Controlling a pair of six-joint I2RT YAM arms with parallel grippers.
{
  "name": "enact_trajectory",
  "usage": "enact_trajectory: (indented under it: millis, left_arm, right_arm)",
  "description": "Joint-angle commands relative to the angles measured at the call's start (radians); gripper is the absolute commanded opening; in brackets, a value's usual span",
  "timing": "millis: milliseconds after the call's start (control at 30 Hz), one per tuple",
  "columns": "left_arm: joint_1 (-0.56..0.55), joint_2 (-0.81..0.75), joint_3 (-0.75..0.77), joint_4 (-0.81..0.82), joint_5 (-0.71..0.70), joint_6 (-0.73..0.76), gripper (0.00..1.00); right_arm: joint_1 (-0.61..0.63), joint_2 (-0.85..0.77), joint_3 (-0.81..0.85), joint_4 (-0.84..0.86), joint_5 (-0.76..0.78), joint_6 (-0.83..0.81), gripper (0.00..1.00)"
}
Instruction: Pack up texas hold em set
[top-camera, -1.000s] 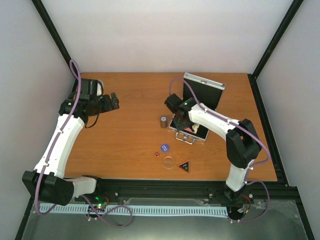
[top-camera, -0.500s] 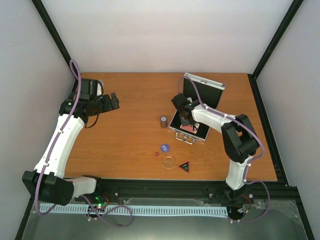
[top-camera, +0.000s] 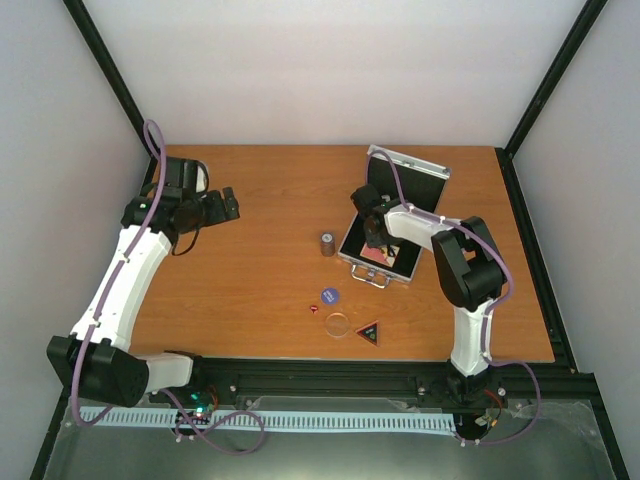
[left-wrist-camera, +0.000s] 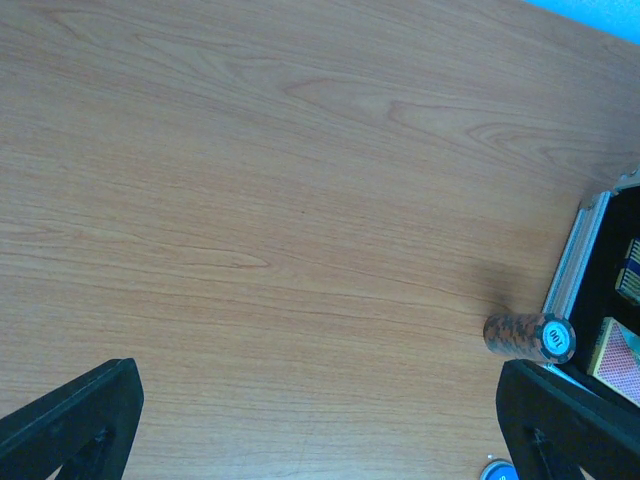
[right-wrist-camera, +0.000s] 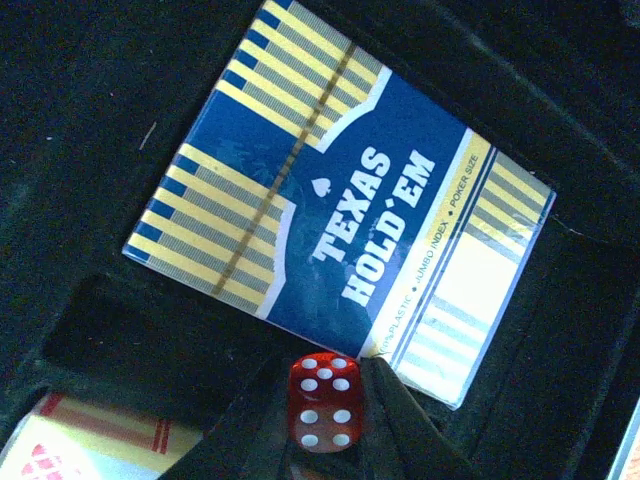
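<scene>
The small silver case (top-camera: 358, 262) lies open at centre right, its lid (top-camera: 408, 186) raised. My right gripper (top-camera: 376, 232) reaches down into it and is shut on a red die (right-wrist-camera: 325, 402), just above the black lining. Beneath it lies the blue-gold card deck (right-wrist-camera: 340, 200), and the red deck (right-wrist-camera: 90, 440) sits beside that. On the table outside the case are the dark cylinder (top-camera: 327, 244), the blue chip (top-camera: 330, 295), a second small red die (top-camera: 314, 309), the clear disc (top-camera: 339, 324) and the black triangle (top-camera: 369, 333). Far off at the left, my left gripper (top-camera: 226, 205) is open and empty.
The left wrist view shows bare wood between its fingers (left-wrist-camera: 70, 420), with the cylinder (left-wrist-camera: 530, 334), the case rim (left-wrist-camera: 575, 255) and the blue chip (left-wrist-camera: 497, 470) at its right. Black frame rails border the table.
My right gripper has moved a little right and deeper over the case interior, carrying the red die, while the arm folded closer. The left arm has hardly shifted.
</scene>
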Motion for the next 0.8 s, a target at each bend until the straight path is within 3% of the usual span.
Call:
enact_trajectory:
  millis: [0, 133, 233, 433, 767]
  left_arm:
    - [-0.004, 0.006, -0.003, -0.01, -0.015, -0.007, 1.0]
    - [-0.005, 0.011, -0.004, -0.007, -0.018, -0.009, 1.0]
    - [-0.005, 0.017, 0.0, -0.004, -0.015, -0.009, 1.0]
    - [-0.005, 0.023, 0.001, 0.005, -0.007, -0.012, 1.0]
    - [-0.005, 0.017, 0.003, 0.009, 0.003, -0.009, 1.0]
  right_arm:
    - [-0.016, 0.042, 0.031, 0.041, -0.012, 0.018, 0.11]
    - [-0.019, 0.064, 0.039, 0.034, -0.027, 0.02, 0.15]
    - [-0.018, 0.061, 0.039, 0.028, -0.021, 0.026, 0.27]
    - [-0.018, 0.039, 0.062, 0.003, -0.009, 0.031, 0.4]
    - [-0.002, -0.059, 0.102, -0.066, -0.093, 0.013, 0.45]
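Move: The right gripper already holds the red die low inside the case; the gap between the two card decks, where the die is to go, is about 2 cm below and 1 cm ahead of it. From this hand the blue deck lies some 5 cm straight ahead, the red deck roughly 4 cm back and 3 cm left, and the chip stack about 15 cm left and 1 cm back. From the left gripper, that gap is some 36 cm right, 8 cm ahead and 23 cm below. Ease the right gripper forward about 1 cm over the gap between the decks, and on the way part the fingers from nearly shut to a bit under half open, so that they let go of the red die. Then, with the fingers still apart, begin to lift it, drifting slightly left, by no more than 1 cm. ##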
